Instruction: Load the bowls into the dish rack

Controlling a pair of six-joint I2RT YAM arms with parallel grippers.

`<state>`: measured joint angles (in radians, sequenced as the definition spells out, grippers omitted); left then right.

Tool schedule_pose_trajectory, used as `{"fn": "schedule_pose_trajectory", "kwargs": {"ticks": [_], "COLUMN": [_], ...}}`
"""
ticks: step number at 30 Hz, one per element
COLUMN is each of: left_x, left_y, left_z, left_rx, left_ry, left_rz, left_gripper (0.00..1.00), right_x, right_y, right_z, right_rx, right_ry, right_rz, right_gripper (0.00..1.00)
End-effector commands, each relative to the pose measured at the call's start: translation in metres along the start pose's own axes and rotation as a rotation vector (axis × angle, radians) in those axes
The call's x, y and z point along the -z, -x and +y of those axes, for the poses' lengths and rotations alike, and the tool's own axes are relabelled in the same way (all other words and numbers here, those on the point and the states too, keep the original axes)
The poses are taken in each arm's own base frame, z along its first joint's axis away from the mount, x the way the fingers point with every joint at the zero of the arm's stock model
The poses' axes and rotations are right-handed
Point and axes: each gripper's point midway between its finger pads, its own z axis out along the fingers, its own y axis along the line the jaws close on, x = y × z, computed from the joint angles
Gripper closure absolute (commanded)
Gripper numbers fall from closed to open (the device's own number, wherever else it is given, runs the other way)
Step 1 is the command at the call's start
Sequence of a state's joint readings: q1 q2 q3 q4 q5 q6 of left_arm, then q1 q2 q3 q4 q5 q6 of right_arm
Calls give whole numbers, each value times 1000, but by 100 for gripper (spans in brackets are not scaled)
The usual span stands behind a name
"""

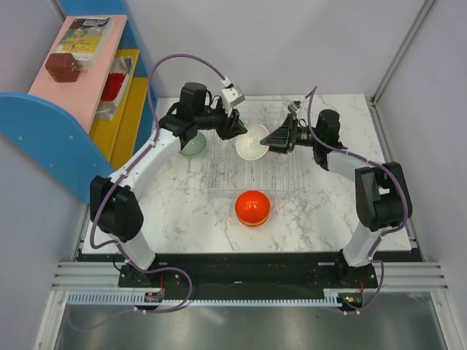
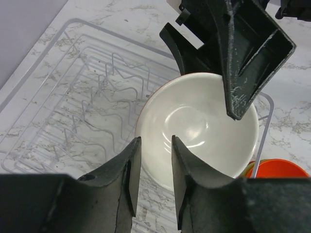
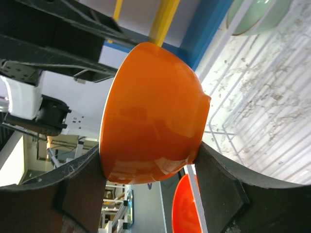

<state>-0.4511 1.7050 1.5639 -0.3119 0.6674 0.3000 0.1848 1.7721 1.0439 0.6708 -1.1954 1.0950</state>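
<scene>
A bowl (image 1: 252,143), white inside (image 2: 199,126) and orange outside (image 3: 150,111), hangs tilted over the middle of the see-through wire dish rack (image 1: 252,171). My right gripper (image 3: 149,148) is shut on it, one finger against each side, and reaches it from the right in the top view (image 1: 271,140). My left gripper (image 2: 154,141) is open by a narrow gap, and the bowl's near rim passes under that gap. In the top view the left gripper (image 1: 237,130) sits at the bowl's left edge. A pale green bowl (image 1: 192,146) lies left of the rack. An orange bowl (image 1: 252,206) rests right side up in front.
A blue and yellow shelf unit (image 1: 44,138) with a pink top stands at the far left, close to the left arm. The rack's upright wire prongs (image 2: 116,92) rise left of the held bowl. Grey walls enclose the marble table (image 1: 175,219).
</scene>
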Motion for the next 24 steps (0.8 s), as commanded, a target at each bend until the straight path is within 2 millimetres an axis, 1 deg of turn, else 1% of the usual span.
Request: {"fn": "schedule_pose_trajectory", "kwargs": {"ticks": [1, 2, 3, 4, 5, 6, 7, 8, 9, 10, 11, 12, 13, 14, 15, 16, 17, 18, 19, 20, 21, 22, 23, 24], "left_x": [6, 6, 6, 7, 7, 9, 12, 14, 21, 26, 32, 42, 47, 55, 67, 73, 82, 96, 101, 107, 120, 123, 128, 137], "left_y": [22, 22, 22, 20, 18, 17, 17, 13, 11, 8, 6, 2, -6, -7, -15, -25, -28, -36, -47, -54, -56, -72, -78, -82], "left_z": [-3, -3, -2, 1, 3, 7, 9, 10, 17, 17, 20, 31, 37, 40, 52, 58, 60, 67, 65, 67, 69, 65, 64, 64], "left_rx": [-12, -4, -4, 4, 9, 14, 23, 34, 45, 67, 81, 103, 125, 137, 164, 195, 210, 240, 264, 274, 275, 291, 298, 299], "left_ry": [-9, -4, 1, 18, 28, 53, 63, 66, 92, 97, 102, 130, 155, 170, 207, 234, 244, 263, 256, 271, 293, 294, 302, 317], "left_rz": [-56, -52, -52, -45, -38, -30, -28, -18, -16, -16, -18, -18, -6, -6, 0, 17, 19, 24, 34, 41, 36, 64, 73, 75], "left_gripper": [60, 53, 48, 34, 16, 9, 1, 0, 0, 0, 0, 0, 0, 0, 0, 0, 0, 0, 0, 0, 0, 0, 0, 0], "right_x": [1, 2, 2, 2, 3, 2, 3, 4, 5, 6, 8, 8, 9, 11, 14, 16, 21, 26, 30, 36, 41, 49, 55, 60], "right_y": [7, 5, 6, 8, 6, 10, 11, 10, 17, 20, 21, 27, 31, 31, 43, 48, 47, 62, 67, 67, 79, 88, 88, 99], "right_z": [-12, -17, -19, -22, -25, -23, -25, -30, -27, -30, -31, -27, -26, -31, -29, -31, -37, -37, -40, -45, -42, -51, -59, -57], "right_rx": [52, 24, 48, 49, 31, 47, 78, 52, 77, 117, 102, 124, 130, 139, 161, 171, 184, 220, 239, 229, 283, 300, 291, 328], "right_ry": [-58, -80, -89, -101, -118, -122, -135, -176, -193, -216, -247, -255, -273, -310, -353, -400, -453, -515, -560, -616, -659, -740, -805, -842], "right_rz": [-29, -25, -26, -32, -27, -27, -28, -27, -34, -38, -43, -55, -65, -54, -75, -88, -73, -113, -125, -125, -144, -172, -173, -188], "right_gripper": [100, 100, 100, 100, 100, 100, 100, 100, 100, 100, 100, 100, 100, 100, 100, 100, 100, 100, 100, 100, 100, 100, 100, 100]}}
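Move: The green bowl stands about 12 cm ahead of the left hand, 18 cm to its left and 19 cm below. The held orange bowl, already in the right hand, is 2 cm back, 5 cm right and 4 cm below the left hand. From the right hand, the dish rack's middle lies some 16 cm ahead, 4 cm left and 15 cm below; the stacked bowls are 14 cm back, 5 cm left and 14 cm below. Down about 4 cm, then forward some 8 cm and partly to the right, the right hand carries the pinched orange bowl over the rack towards its far part, tipping its left-pointing fingers downward by roughly 30 degrees and swinging clockwise. The left fingers, already parting, open fully; that hand then sweeps left about 15 cm towards the green bowl, sinking slightly and turning counter-clockwise. ##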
